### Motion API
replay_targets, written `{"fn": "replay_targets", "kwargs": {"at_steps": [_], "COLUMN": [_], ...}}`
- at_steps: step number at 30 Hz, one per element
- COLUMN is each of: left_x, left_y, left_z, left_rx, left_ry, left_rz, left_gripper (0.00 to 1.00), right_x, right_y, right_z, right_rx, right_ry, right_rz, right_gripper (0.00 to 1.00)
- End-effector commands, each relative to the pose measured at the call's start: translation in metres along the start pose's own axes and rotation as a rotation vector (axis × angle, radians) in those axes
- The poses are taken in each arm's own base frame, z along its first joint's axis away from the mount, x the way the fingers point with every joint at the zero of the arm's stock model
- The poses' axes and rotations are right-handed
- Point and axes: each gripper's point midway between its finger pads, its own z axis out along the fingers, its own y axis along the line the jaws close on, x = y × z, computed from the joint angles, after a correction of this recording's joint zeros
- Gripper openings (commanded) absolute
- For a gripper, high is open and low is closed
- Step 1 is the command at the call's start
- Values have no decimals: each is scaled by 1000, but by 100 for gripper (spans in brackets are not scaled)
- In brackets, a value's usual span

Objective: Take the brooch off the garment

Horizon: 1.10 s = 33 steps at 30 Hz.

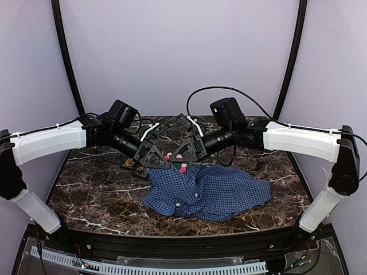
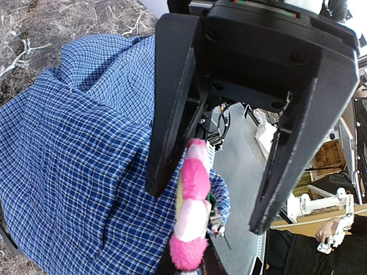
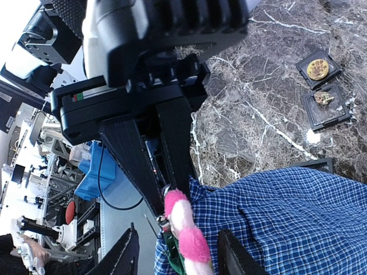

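The garment (image 1: 212, 192), a blue checked shirt, lies crumpled on the marble table, with one edge lifted between the two grippers. A fuzzy pink-and-white brooch (image 1: 182, 168) with a green bit is pinned at that raised edge (image 2: 194, 177) (image 3: 192, 243). My left gripper (image 1: 164, 164) is shut and seems to pinch the cloth right beside the brooch's end (image 2: 192, 270) (image 3: 163, 197). My right gripper (image 1: 179, 157) faces it, open, its jaws straddling the brooch with a gap on each side (image 3: 178, 239) (image 2: 206, 209). The pin itself is hidden.
Two small black trays lie on the marble beyond the shirt, holding a round gold piece (image 3: 317, 69) and a smaller ornament (image 3: 324, 98). In the top view the trays sit under the left arm. Dark curved posts and a purple backdrop enclose the table (image 1: 86, 189).
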Motion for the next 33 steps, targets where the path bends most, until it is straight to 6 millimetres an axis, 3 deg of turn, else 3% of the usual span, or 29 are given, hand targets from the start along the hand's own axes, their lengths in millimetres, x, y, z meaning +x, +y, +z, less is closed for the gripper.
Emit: {"fn": "replay_targets", "kwargs": {"at_steps": [1, 21, 30, 33], "left_x": [2, 2, 2, 2], "left_y": [1, -2, 0, 1], "left_z": [-1, -2, -2, -3], "left_rx": [-4, 2, -9, -13], "left_ry": [4, 0, -3, -6], "left_rz": [-18, -13, -13, -12], "left_gripper": [1, 1, 1, 1], "right_x": [-5, -1, 0, -3], "right_y": [3, 2, 9, 9], "right_z": [4, 5, 9, 7], "right_rx": [15, 15, -60, -58], "right_ry": [-4, 0, -10, -36], "right_rz": [-32, -23, 11, 14], "right_gripper": [45, 18, 0, 0]}}
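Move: Between the right hand's open fingers sits the brooch, its middle about 1 cm below the hand point. From the left hand it is some 2 cm to the right, 1 cm ahead and 1 cm down. The garment's spread-out part lies roughly 15 cm right of the right hand, 4 cm back and 16 cm below; the coin box lies on the table about 17 cm left and 8 cm ahead of that hand. Staying almost in place, with only about half a centimetre of sinking, the right hand steadily closes its half-open fingers until they pinch the brooch's pink-and-white flower, just beside the metal clasp. The left hand stays put opposite, keeping its fingers shut on the garment edge by the brooch. ##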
